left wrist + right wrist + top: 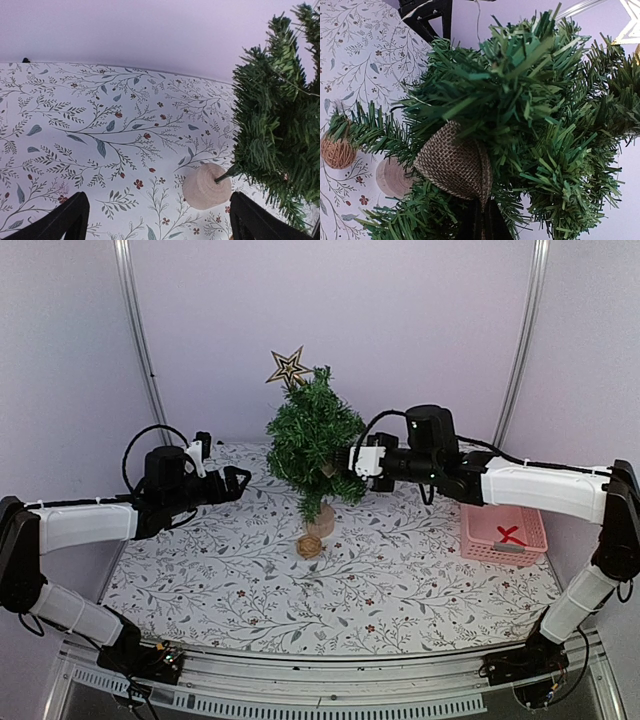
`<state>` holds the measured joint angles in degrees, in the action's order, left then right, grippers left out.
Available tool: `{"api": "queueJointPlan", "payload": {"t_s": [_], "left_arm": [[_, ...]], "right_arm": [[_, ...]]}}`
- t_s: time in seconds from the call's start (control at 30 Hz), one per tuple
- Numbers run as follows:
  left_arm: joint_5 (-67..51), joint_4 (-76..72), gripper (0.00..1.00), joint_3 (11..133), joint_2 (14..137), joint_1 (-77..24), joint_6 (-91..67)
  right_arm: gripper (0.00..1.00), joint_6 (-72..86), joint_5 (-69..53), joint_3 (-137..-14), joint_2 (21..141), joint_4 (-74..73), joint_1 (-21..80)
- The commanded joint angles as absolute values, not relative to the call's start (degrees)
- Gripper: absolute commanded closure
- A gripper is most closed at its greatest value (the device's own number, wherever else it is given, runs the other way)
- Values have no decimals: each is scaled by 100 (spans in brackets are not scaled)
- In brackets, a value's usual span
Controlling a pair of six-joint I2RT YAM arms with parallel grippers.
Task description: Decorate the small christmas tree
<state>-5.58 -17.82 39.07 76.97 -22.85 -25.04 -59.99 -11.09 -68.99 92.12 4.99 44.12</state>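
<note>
The small christmas tree [312,440] stands at the back middle of the table on its round wood base [320,523], with a gold star [288,367] at its top. My right gripper [347,462] is pushed into the tree's right side. In the right wrist view it [482,210] is shut on the edge of a brown burlap ribbon loop [451,165] lying among the branches [540,115]. My left gripper [240,480] hangs open left of the tree. Its dark fingers [65,220] frame the wood base [206,186] from low down, holding nothing.
A small wicker ball [309,546] lies on the floral tablecloth just in front of the tree base. A pink basket [480,540] with a red item [512,535] inside sits at the right. White walls and metal posts close off the back.
</note>
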Motion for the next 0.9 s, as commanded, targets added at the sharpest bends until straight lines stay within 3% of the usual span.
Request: {"api": "queueJointPlan", "payload": {"t_s": [0.0,0.4,0.6,0.87], "left_arm": [[-598,-1961,1,3998,7793,-2249,-2465],[-659,-1978,1,4067,7891,-2250,-2474],[-677,-1986,1,4087,7910,-2250,-2474],[-686,-2009,1,4038,7888,-2252,-2539]], "right_arm": [[95,-5821,-1034,-7104,9405,682,4363],[83,-5719,-915,-7045,9462,720,4365],[66,-5640,-816,-7036,9360,775,4366],[52,-5573,-777,-6933,9132,676,4359]]}}
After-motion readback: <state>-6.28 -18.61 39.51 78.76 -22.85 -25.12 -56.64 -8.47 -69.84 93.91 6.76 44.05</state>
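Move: The brown burlap bow pinched in the right fingers is already at the right side of the christmas tree. The branch meant for it is about 2 cm ahead and 2 cm left, at hand height. The tree's stump stands some 5 cm ahead, 4 cm left and 23 cm below the hand. The yarn ball lies about 1 cm back, 5 cm left, equally low. From the left gripper that branch is roughly 19 cm right, 2 cm back and 8 cm higher. Ease the right gripper forward only about 1 cm into the branches, turning it just a few degrees clockwise. Meanwhile spread the closed fingers to a little under half open, slowly at first and then faster, to free the pinch on the bow's middle. Don't pull back yet; keep the fingers around the bow. ##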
